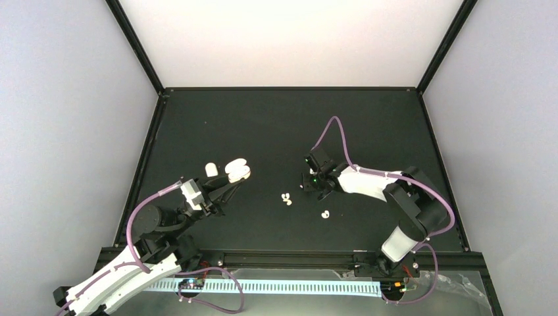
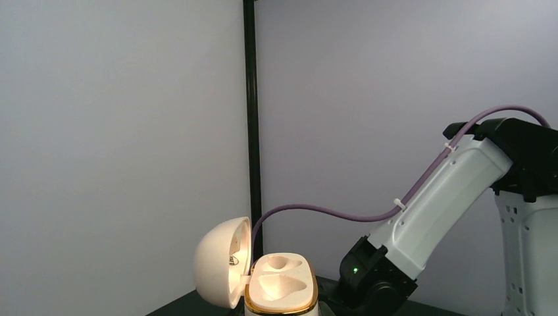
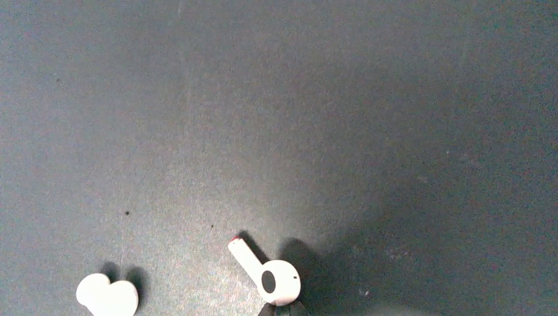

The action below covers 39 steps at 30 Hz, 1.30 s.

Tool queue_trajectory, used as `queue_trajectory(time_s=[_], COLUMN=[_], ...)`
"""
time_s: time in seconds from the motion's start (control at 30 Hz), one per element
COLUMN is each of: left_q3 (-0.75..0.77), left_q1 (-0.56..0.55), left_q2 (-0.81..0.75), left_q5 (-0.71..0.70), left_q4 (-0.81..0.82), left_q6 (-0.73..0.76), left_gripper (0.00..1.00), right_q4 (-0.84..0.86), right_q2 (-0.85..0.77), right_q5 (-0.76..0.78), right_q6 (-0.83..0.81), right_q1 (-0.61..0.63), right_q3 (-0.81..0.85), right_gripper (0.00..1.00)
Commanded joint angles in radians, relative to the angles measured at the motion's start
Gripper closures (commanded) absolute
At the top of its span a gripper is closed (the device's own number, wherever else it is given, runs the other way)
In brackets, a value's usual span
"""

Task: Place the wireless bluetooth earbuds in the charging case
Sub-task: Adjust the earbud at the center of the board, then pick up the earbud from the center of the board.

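The charging case (image 2: 281,289) stands open, its rounded lid (image 2: 220,270) swung left, its gold-rimmed base showing two empty wells. My left gripper (image 1: 230,182) is shut on the case (image 1: 237,172) at left of centre; its fingers are out of the left wrist view. A slim stemmed earbud (image 3: 266,273) has its head right at the tips of my right gripper (image 3: 283,309), which is shut on it. Two bean-shaped earbuds (image 3: 107,295) lie together on the mat to its left, seen from above as a pair (image 1: 286,198). My right gripper (image 1: 308,182) hovers right of centre.
Another white earbud (image 1: 324,214) lies on the black mat nearer the arm bases. A small white rounded object (image 1: 211,169) sits just left of the case. The right arm's white link (image 2: 441,204) and purple cable (image 2: 316,212) fill the space behind the case.
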Motion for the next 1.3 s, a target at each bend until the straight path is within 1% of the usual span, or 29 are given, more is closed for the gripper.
queue_trajectory(time_s=[0.0, 0.1, 0.23, 0.33, 0.57, 0.73, 0.8, 0.87, 0.93, 0.97, 1.0, 1.1, 1.27], left_q3=[0.025, 0.025, 0.025, 0.025, 0.025, 0.026, 0.027, 0.027, 0.026, 0.027, 0.027, 0.027, 0.027], left_q1=[-0.006, -0.006, -0.006, -0.006, -0.006, -0.006, -0.006, -0.006, -0.006, -0.006, -0.006, -0.006, -0.006], left_q2=[0.007, 0.011, 0.010, 0.009, 0.004, 0.002, 0.000, -0.003, -0.007, -0.008, -0.009, -0.010, -0.019], left_q5=[-0.010, -0.011, -0.013, -0.016, -0.020, -0.017, -0.016, -0.017, -0.019, -0.019, -0.016, -0.014, -0.010], left_q4=[0.008, 0.009, 0.009, 0.008, 0.003, 0.005, 0.004, 0.002, 0.004, 0.003, 0.005, 0.006, 0.005], left_q6=[0.017, 0.019, 0.022, 0.026, 0.031, 0.031, 0.032, 0.033, 0.031, 0.032, 0.030, 0.028, 0.023], left_gripper=[0.98, 0.98, 0.98, 0.98, 0.98, 0.98, 0.98, 0.98, 0.98, 0.98, 0.98, 0.99, 0.99], right_q4=[-0.013, -0.038, -0.040, -0.037, -0.075, -0.083, -0.116, -0.155, -0.180, -0.196, -0.214, -0.253, -0.360], right_q2=[0.056, 0.078, 0.100, 0.126, 0.195, 0.169, 0.138, 0.106, 0.075, 0.065, 0.060, 0.073, 0.187], right_q5=[0.021, 0.038, 0.020, -0.026, -0.079, -0.083, -0.032, 0.005, 0.015, 0.033, 0.055, 0.091, 0.151], right_q6=[-0.025, -0.036, -0.058, -0.086, -0.135, -0.175, -0.162, -0.146, -0.144, -0.141, -0.132, -0.097, -0.024], right_q1=[-0.029, -0.050, -0.074, -0.078, -0.077, -0.080, -0.081, -0.076, -0.058, -0.045, -0.029, 0.002, 0.038], right_q3=[0.025, 0.062, 0.102, 0.147, 0.243, 0.261, 0.263, 0.272, 0.282, 0.292, 0.303, 0.350, 0.474], right_gripper=[0.95, 0.95, 0.95, 0.95, 0.93, 0.89, 0.88, 0.83, 0.72, 0.63, 0.59, 0.55, 0.55])
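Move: The earbud being adjusted lies at the right hand's nearly shut fingertips, its middle about 1 cm ahead, 2 cm left and 2 cm lower. The pair of earbuds is roughly 3 cm back and 7 cm left of that hand, the lone earbud about 9 cm back and 5 cm right, all on the board. From the left hand, high up with the open case, the adjusted earbud is some 16 cm ahead, 18 cm right and 37 cm below. The earbud is pushed along the board by the nearly shut right fingertips as the hand slides level, about 5 cm forward and then bending some 2 cm left. The hand then opens its fingers to nearly half and rises off the earbud by about 6.5 cm, drifting left again near the end. ##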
